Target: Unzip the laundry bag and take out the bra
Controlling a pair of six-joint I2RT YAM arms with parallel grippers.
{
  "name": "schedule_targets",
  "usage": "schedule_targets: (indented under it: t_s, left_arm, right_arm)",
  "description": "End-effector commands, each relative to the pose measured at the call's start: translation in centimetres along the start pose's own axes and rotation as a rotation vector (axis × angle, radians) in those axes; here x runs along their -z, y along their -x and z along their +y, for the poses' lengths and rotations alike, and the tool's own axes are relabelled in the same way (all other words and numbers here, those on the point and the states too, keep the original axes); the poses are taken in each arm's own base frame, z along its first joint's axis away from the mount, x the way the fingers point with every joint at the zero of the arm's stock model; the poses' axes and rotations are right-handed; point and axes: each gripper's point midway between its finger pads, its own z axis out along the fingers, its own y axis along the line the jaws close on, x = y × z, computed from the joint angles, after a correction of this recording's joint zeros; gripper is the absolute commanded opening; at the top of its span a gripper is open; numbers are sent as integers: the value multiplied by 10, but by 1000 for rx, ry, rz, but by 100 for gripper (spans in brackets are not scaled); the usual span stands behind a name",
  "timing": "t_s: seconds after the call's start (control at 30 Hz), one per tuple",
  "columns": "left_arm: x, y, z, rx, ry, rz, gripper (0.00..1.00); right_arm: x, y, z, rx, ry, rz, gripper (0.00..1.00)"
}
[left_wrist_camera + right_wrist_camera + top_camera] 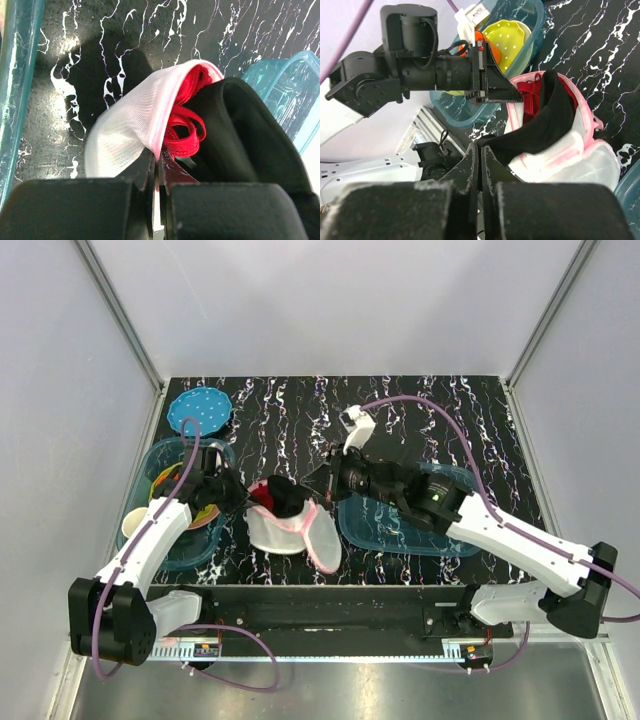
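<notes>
The laundry bag (290,532), white mesh with pink zipper trim, lies open in two halves at the table's middle. The bra (276,496) stands up out of it, red with a black part. My left gripper (240,496) is shut on the bag's left edge; the left wrist view shows the mesh (127,132) pinched between its fingers, with a red strap (186,136) beside them. My right gripper (480,150) is shut on the tip of the bra's black part (555,117), which stretches from the bag (572,150) to its fingertips.
A teal bin (150,455) at the left holds orange and yellow items. A blue dotted disc (200,410) lies behind it, and a pale cup (135,524) stands at its near corner. A second teal bin (470,550) sits under my right arm.
</notes>
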Motion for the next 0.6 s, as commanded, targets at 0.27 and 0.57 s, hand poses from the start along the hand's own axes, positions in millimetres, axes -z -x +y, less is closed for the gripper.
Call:
schedule_targets:
  t_s: [0.27,0.57]
  left_arm:
    - [12,20,-12,-37,-21,-86,0]
    - [15,21,-11,-59,-13,-90,0]
  right_arm:
    - [-21,61,52,76,103,-127,0]
    - [40,156,90,174,115,-427,0]
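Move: The right hand, shut on the black cloth, hangs above the laundry bag: the bag's middle is about 3 cm to its left, 2 cm ahead and some 27 cm below. The red bundle in the mouth is roughly 10 cm left, 6 cm ahead and 22 cm below; the right bin's middle lies about 21 cm right, 8 cm ahead and 30 cm below. From the left hand, still pinching the bag's edge, the bag's middle is about 8 cm right, 2 cm back and 7 cm lower. Keeping its pinch on the black cloth, the right hand first dips about 3 cm while easing left and a little forward, then turns upward and climbs some 12 cm from that low point, drifting on forward, away from the bag, as the fingers tip up by about 10 degrees. The left hand stays in place with its shut fingers keeping hold of the bag's edge, so the bag is held back while the cloth is drawn up. ##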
